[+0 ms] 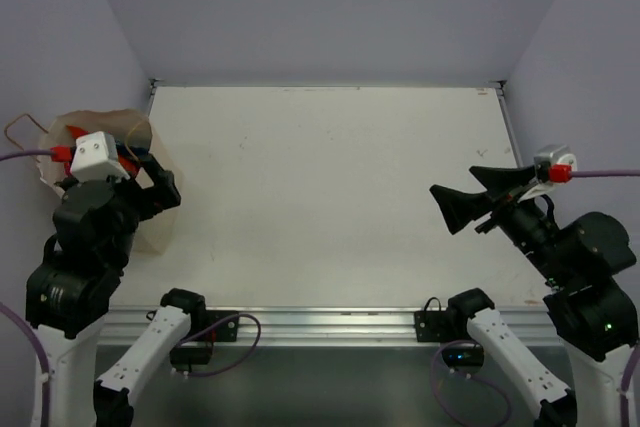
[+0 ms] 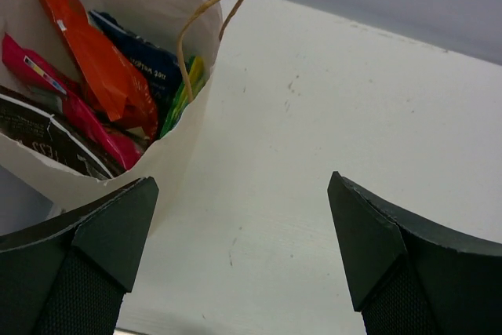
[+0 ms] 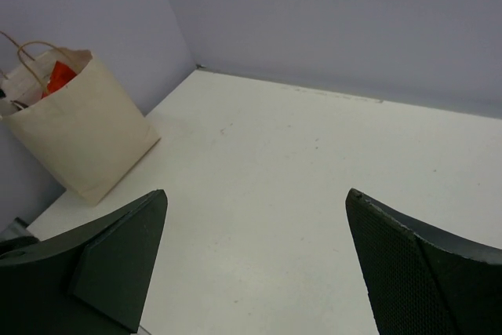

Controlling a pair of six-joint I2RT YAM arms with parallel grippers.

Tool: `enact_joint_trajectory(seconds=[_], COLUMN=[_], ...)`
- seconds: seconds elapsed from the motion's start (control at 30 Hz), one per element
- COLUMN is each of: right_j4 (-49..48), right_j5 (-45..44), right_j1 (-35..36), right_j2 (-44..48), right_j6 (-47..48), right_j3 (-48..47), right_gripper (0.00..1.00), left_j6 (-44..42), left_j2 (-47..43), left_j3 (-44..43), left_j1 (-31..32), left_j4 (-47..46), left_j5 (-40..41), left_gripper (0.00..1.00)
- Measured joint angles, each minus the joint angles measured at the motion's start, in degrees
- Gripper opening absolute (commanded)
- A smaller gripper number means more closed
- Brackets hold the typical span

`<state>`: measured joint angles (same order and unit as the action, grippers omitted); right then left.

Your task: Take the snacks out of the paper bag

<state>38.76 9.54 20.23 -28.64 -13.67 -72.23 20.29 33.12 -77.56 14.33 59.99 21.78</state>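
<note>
The tan paper bag stands upright at the table's far left edge, partly hidden by my left arm. Looking down into its open mouth, I see the snacks inside: an orange packet, a dark blue one, a pink one, a dark packet and a green edge. My left gripper hovers open just right of the bag's rim, empty. Far off at the right side, my right gripper is open and empty, facing the bag across the table.
The white table lies between the two arms. Lilac walls close in the back and both sides. A thin cord handle arches over the bag's rim. A metal rail runs along the near edge.
</note>
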Motion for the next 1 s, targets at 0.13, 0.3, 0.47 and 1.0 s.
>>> enact_joint_trajectory(seconds=[0.13,0.3,0.47,1.0], right_j4=[0.94,1.11,1.05,1.09], right_j5=[3.63,6.64,8.96,10.49], right_j1=[0.00,0.00,0.00,0.00], right_j2=[-3.87,-5.79,-5.27,-2.62], right_j6=[-0.96,-1.51,-1.92,-1.36], right_j3=[0.37,1.25,2.43,6.01], right_gripper=[0.99,0.99,0.99,0.99], left_j6=[1.90,2.82,2.49,-9.03], left_j2=[9.14,16.24,19.71,31.17], left_j3=[-1.09,-0.94,0.07,5.49], left_j1=[0.02,0.02,-0.22,-11.34], left_j4=[1.46,2.32,1.07,-16.06], left_j5=[4.68,10.40,14.43,3.98], left_gripper=[1.00,1.00,1.00,0.12])
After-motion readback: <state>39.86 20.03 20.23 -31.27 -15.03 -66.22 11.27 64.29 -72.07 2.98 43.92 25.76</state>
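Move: The paper bag's right rim, where I'll grip it, lies about 15 cm ahead of my left hand, 4 cm to its left and 10 cm lower. The handle loop arches over that spot, only 5 cm or so below hand height; the red packet sits inside, some 10 cm left of the rim spot, and the blue packet about 5 cm left of it and 4 cm farther out. From my right hand the rim is roughly 52 cm left, 15 ahead and 15 lower. I send my left hand forward about 15 cm and down some 10 to the bag's right rim, drifting left before easing back a little, while the fingers tip down roughly 25 degrees. Over the last stretch I close them most of the way, one inside, one outside the paper, under the handle loop. My open right hand sinks about 5 cm and shifts left. ##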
